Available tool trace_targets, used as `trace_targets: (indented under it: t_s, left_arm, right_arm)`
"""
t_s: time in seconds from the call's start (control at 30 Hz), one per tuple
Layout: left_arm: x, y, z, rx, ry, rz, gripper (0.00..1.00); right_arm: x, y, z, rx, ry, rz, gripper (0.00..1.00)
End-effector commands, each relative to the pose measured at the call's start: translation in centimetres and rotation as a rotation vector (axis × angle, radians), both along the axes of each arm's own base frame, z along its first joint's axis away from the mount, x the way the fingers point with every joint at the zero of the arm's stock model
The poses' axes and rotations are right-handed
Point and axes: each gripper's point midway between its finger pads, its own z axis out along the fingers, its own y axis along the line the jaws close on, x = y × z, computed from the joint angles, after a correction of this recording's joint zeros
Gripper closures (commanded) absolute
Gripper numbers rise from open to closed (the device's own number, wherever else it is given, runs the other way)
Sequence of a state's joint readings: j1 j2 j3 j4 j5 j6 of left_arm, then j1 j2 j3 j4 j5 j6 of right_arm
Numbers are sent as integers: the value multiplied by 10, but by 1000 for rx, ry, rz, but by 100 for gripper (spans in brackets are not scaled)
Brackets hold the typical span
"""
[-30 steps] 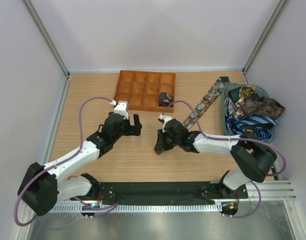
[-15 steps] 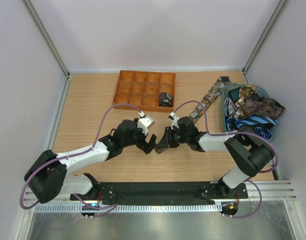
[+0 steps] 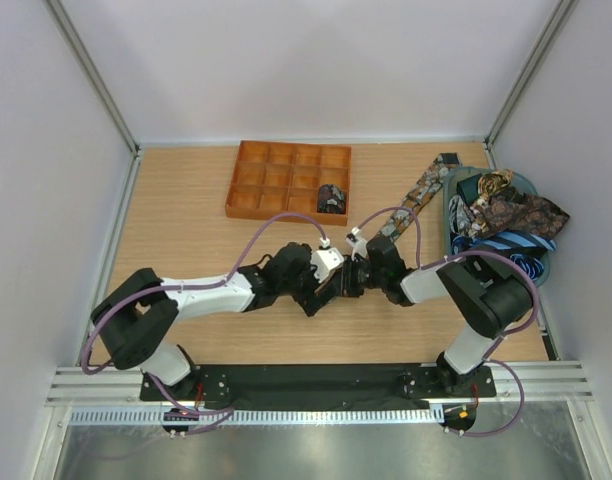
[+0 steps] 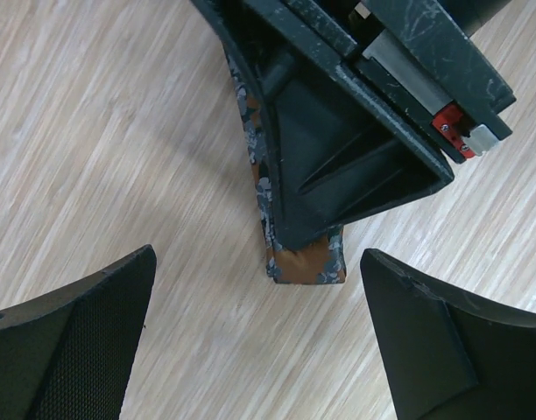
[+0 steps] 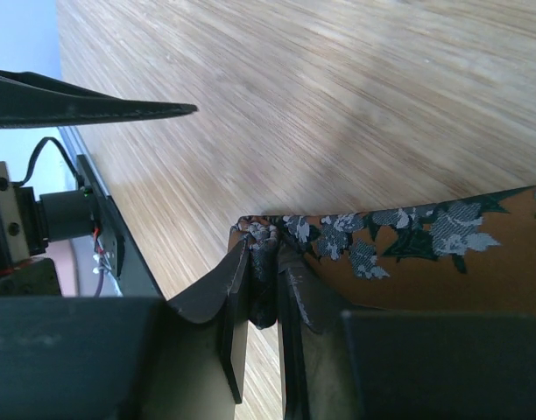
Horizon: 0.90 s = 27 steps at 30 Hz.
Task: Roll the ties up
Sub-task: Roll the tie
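A brown paisley tie (image 3: 418,195) lies diagonally on the table from the back right toward the middle. My right gripper (image 5: 266,249) is shut on the tie's narrow end (image 5: 277,234), which is bunched between its jaws and held just above the wood. The right gripper (image 3: 340,284) is at the table's centre. My left gripper (image 4: 256,284) is wide open, with its fingers (image 4: 71,346) on either side of the tie's end (image 4: 307,262). The left gripper (image 3: 319,294) touches nothing. One small rolled tie (image 3: 332,197) sits in the orange tray (image 3: 256,178).
A teal basket (image 3: 542,268) at the right edge holds a heap of paisley and blue striped ties (image 3: 506,225). The tray stands at the back centre. The two grippers are close together, almost tip to tip.
My left arm has swung right and forward until its open gripper faces the right gripper. The right gripper has shifted slightly right, still holding the tie's end.
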State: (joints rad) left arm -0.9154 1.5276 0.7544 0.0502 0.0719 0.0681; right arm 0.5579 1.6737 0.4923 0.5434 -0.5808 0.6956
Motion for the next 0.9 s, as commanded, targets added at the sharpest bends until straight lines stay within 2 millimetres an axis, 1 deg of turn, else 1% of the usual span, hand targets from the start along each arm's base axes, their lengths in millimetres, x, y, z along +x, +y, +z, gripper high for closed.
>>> trace_targets:
  t_s: [0.0, 0.1, 0.13, 0.33, 0.47, 0.6, 0.7, 0.73, 0.8, 0.83, 0.87]
  left_arm:
    - [6, -8, 5, 29, -43, -17, 0]
    - [5, -11, -1, 43, -28, -16, 0]
    - [5, -11, -6, 54, -16, -11, 0]
    - [5, -12, -18, 87, 11, 5, 0]
    - [3, -15, -28, 98, 37, 11, 5]
    - [4, -20, -32, 102, 46, 14, 8]
    - [4, -26, -33, 95, 59, 5, 17]
    - [1, -22, -37, 120, 80, 8, 21]
    - [0, -22, -38, 126, 90, 19, 27]
    - [-2, -20, -39, 134, 100, 18, 36]
    - [-3, -18, -40, 138, 106, 21, 42]
  right_arm:
    - [2, -2, -6, 12, -2, 2, 78]
    - [4, -4, -8, 16, 2, -3, 78]
    - [5, -6, -10, 16, 8, -7, 78]
    - [7, -6, -11, 22, 11, -7, 78]
    - [7, -5, -10, 28, 10, -5, 79]
    - [7, -4, -10, 30, 10, -2, 79]
    - [8, -5, -10, 27, 10, -4, 79]
    - [8, -5, -9, 27, 10, -4, 79]
    - [8, -5, -10, 24, 13, -7, 79]
    - [8, -5, -9, 24, 9, -6, 79]
    - [8, -5, -9, 22, 9, -8, 79]
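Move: The rolled end of the tie, still pinched in the right gripper's fingers, lies about 4 cm to the left gripper's right, 1 cm ahead and roughly 4 cm below it. The tie's loose length runs out forward and right, its middle some 15 cm ahead and 17 cm to the left gripper's right. The compartment box sits about 25 cm ahead and 6 cm left of the left gripper; the tie roll in it, some 21 cm ahead and 3 cm right. Lower the open left gripper about 3.5 cm so its fingers come down around the brown rolled end beside the right fingers, then ease it some 2 cm right, closer in to the roll, as the fingers start closing, roughly a third of the way. Keep the right gripper in place, still pinching the roll against the left hand's approach. ##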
